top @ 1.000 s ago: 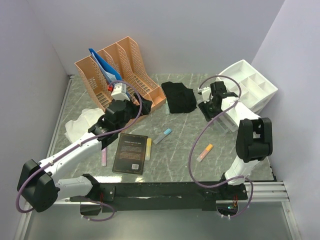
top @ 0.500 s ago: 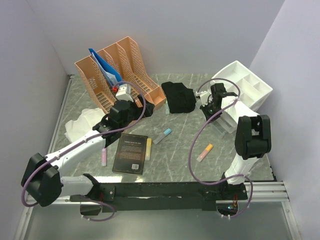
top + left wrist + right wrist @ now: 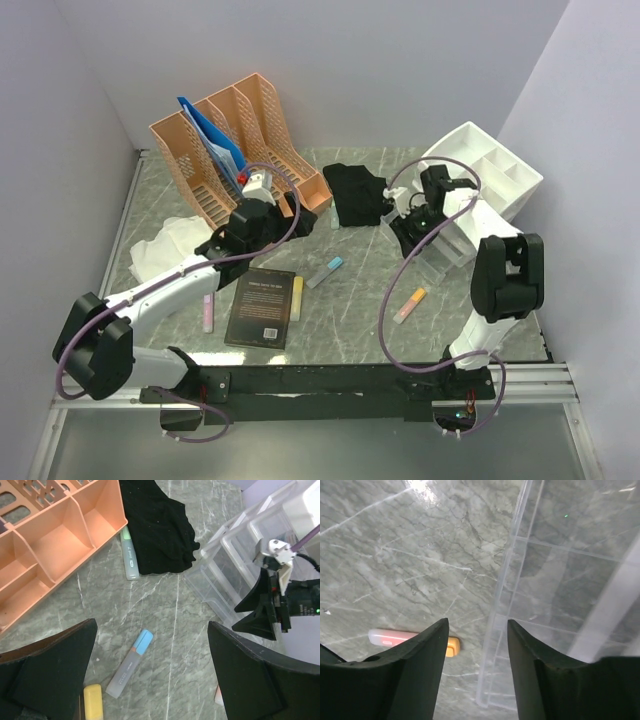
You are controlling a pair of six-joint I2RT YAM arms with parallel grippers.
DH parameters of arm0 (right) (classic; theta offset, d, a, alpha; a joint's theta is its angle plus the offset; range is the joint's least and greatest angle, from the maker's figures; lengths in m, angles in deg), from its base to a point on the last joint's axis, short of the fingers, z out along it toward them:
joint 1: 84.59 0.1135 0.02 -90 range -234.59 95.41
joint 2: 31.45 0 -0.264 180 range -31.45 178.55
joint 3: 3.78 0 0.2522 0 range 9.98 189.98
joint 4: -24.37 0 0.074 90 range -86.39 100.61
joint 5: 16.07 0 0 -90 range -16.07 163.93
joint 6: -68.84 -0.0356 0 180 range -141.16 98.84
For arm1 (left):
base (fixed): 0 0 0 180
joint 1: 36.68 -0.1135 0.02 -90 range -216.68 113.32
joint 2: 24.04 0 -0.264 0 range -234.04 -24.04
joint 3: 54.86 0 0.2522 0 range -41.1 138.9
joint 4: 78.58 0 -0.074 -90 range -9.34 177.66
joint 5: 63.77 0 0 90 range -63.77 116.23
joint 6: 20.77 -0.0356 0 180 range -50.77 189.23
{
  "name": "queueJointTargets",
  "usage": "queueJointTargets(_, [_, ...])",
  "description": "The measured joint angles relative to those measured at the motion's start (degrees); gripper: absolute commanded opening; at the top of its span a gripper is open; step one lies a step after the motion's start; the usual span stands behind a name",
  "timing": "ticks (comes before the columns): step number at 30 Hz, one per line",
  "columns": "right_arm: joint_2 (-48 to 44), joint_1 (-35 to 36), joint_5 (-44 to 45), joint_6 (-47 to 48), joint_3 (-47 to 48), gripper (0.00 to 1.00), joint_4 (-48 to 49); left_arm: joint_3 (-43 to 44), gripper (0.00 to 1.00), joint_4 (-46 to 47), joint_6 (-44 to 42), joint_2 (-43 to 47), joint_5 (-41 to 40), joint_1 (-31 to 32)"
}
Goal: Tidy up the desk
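Observation:
The desk (image 3: 360, 300) is a grey-green marble top. My left gripper (image 3: 258, 228) hangs wide open near the orange file rack (image 3: 240, 150). In the left wrist view the left gripper (image 3: 151, 630) holds nothing, and a blue-capped highlighter (image 3: 129, 665) lies on the desk below it. My right gripper (image 3: 405, 225) is open and holds nothing. It sits just above the desk at the near-left edge of a clear plastic drawer (image 3: 440, 250). In the right wrist view the right gripper (image 3: 477, 625) frames the drawer's rim (image 3: 495, 655), with an orange-capped highlighter (image 3: 451, 646) behind one finger.
A black book (image 3: 262, 307) lies near the front with a yellow highlighter (image 3: 297, 298) beside it. A pink highlighter (image 3: 208, 313) lies to its left and an orange one (image 3: 410, 304) to its right. A black cloth (image 3: 358, 193), a white cloth (image 3: 170, 245) and a white organiser (image 3: 490, 175) lie further back.
The left gripper has moved down a little by the file rack. The right gripper has come forward and left, off the drawer towards its near-left edge.

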Motion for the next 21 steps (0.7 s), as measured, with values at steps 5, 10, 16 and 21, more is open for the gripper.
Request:
queueJointTargets(5, [-2.9,0.0,-1.2,1.5,5.5,0.68,-2.8,0.1,0.99,0.6,0.1,-0.2,0.8,0.0])
queueJointTargets(10, [-7.8,0.0,-10.4,9.7,10.4,0.74,-7.3,0.5,0.99,0.9,0.1,-1.5,1.2,0.0])
queueJointTargets(16, [-12.7,1.2,-20.6,33.4,0.4,0.9,-16.9,1.3,0.99,0.9,0.1,-1.9,1.2,0.0])
queueJointTargets(21, [-14.3,1.8,-18.5,48.0,-13.4,0.9,-18.3,1.4,1.0,0.8,0.1,-1.9,1.2,-0.1])
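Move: Behind the right hand, about 13 cm back, 4 cm to its left and some 6 cm lower, lies the orange highlighter. The clear drawer is close by, its middle about 2 cm ahead of the hand and 4 cm to the right. The blue highlighter is about 5 cm back and 21 cm left, the black cloth some 15 cm ahead and 13 cm left. From the left hand the orange highlighter lies about 14 cm back, 24 cm right and 20 cm below. Lifting about 10 cm clear of the drawer's edge, the right hand swings back some 12 cm and a little left, then sinks again to hover just above the orange highlighter, touching nothing there yet. On the way the wrist turns about 45 degrees counter-clockwise, the fingers lean more to the left, and they spread from half open to nearly wide. ##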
